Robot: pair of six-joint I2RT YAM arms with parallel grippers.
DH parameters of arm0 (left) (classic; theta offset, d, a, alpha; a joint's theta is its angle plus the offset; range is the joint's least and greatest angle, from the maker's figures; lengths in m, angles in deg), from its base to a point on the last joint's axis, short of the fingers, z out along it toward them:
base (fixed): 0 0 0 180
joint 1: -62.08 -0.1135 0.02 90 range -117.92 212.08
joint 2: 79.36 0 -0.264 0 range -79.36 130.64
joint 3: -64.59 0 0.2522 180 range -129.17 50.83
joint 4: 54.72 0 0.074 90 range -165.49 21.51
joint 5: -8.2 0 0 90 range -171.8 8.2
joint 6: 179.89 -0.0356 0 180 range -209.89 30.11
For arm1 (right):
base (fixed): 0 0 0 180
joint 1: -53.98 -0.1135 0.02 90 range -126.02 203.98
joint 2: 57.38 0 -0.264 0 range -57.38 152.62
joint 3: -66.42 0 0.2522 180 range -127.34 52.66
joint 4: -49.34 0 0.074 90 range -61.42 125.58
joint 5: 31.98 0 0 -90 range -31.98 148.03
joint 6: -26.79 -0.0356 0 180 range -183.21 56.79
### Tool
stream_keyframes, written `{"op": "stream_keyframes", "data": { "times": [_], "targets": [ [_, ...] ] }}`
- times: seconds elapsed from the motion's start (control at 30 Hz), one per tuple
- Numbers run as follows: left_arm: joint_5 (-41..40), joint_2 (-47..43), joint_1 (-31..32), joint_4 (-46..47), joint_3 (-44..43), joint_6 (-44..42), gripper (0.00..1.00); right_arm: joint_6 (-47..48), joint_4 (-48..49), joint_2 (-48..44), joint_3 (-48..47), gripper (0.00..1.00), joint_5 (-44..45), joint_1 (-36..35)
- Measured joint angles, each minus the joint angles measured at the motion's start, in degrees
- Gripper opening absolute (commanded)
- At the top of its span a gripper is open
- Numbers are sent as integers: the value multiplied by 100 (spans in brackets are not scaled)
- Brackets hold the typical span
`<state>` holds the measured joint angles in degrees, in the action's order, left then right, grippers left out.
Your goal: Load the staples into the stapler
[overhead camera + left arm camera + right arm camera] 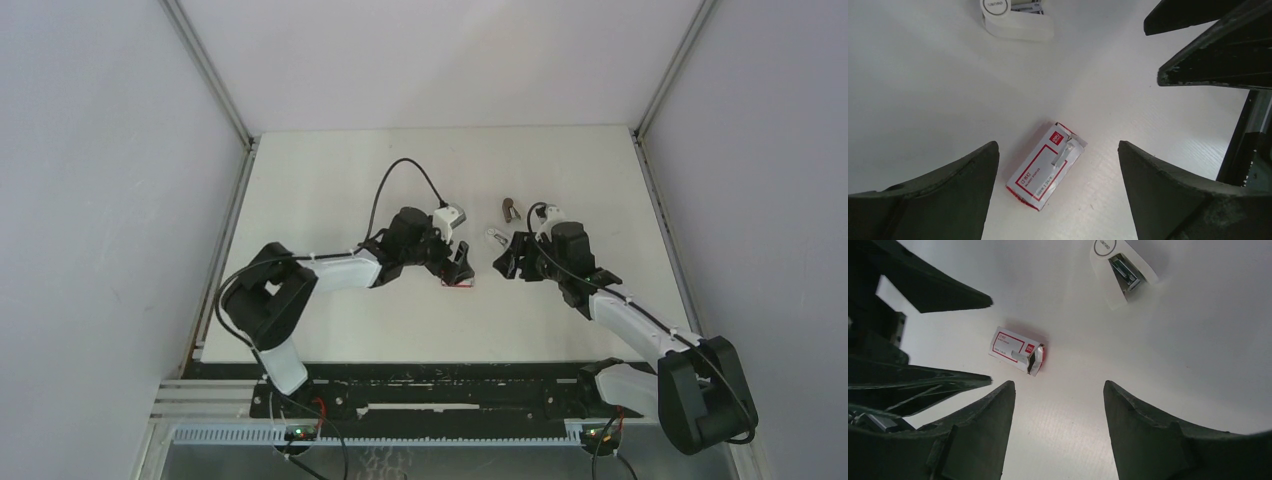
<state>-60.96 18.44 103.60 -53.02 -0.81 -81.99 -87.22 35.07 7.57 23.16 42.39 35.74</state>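
Note:
The stapler (494, 237) is small and white, and lies on the table between and just behind my two grippers. It shows at the top of the left wrist view (1015, 22), and in the right wrist view (1123, 270) its dark metal inside is exposed. My left gripper (1057, 146) hangs open above a red-and-white box sleeve (1045, 167), touching nothing. My right gripper (1059, 385) is open over bare table. The sleeve's torn end (1035, 359) looks dark inside. No staples show clearly in any view.
A small dark grey-brown thing (510, 208) lies just behind the stapler; it is too small to tell what it is. The two grippers (460, 265) (505, 262) face each other a short gap apart. Grey walls close in the table (330, 180) on three sides.

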Motion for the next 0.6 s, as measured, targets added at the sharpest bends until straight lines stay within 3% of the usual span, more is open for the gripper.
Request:
{"op": "stream_keyframes", "data": {
  "times": [0.23,0.6],
  "targets": [
    [240,678,0,7,-136,2,91,-63,101,-2,22,65,-127,42],
    [332,675,81,-79,-9,-7,89,-168,127,7,55,63,-179,153]
  ]
}}
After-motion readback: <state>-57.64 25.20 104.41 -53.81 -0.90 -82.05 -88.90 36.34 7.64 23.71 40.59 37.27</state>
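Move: The staple box lies almost straight below my open left hand, about 6 cm down and maybe 1 cm to its left. The white stapler is some 8 cm ahead and 7 cm to the right of that hand, with the brown staple remover farther out, about 14 cm ahead and 9 cm right, both at table height. From my right hand the box is roughly 8 cm left, 1 cm ahead and 7 cm below. I sink my left hand about 5 cm over the staple box, most of it early, then ease it back towards my base by some 2 cm, tilting the wrist a little, under 10 degrees. The fingers stay wide open astride the box, and the one on its far side comes against the box without closing on it. ##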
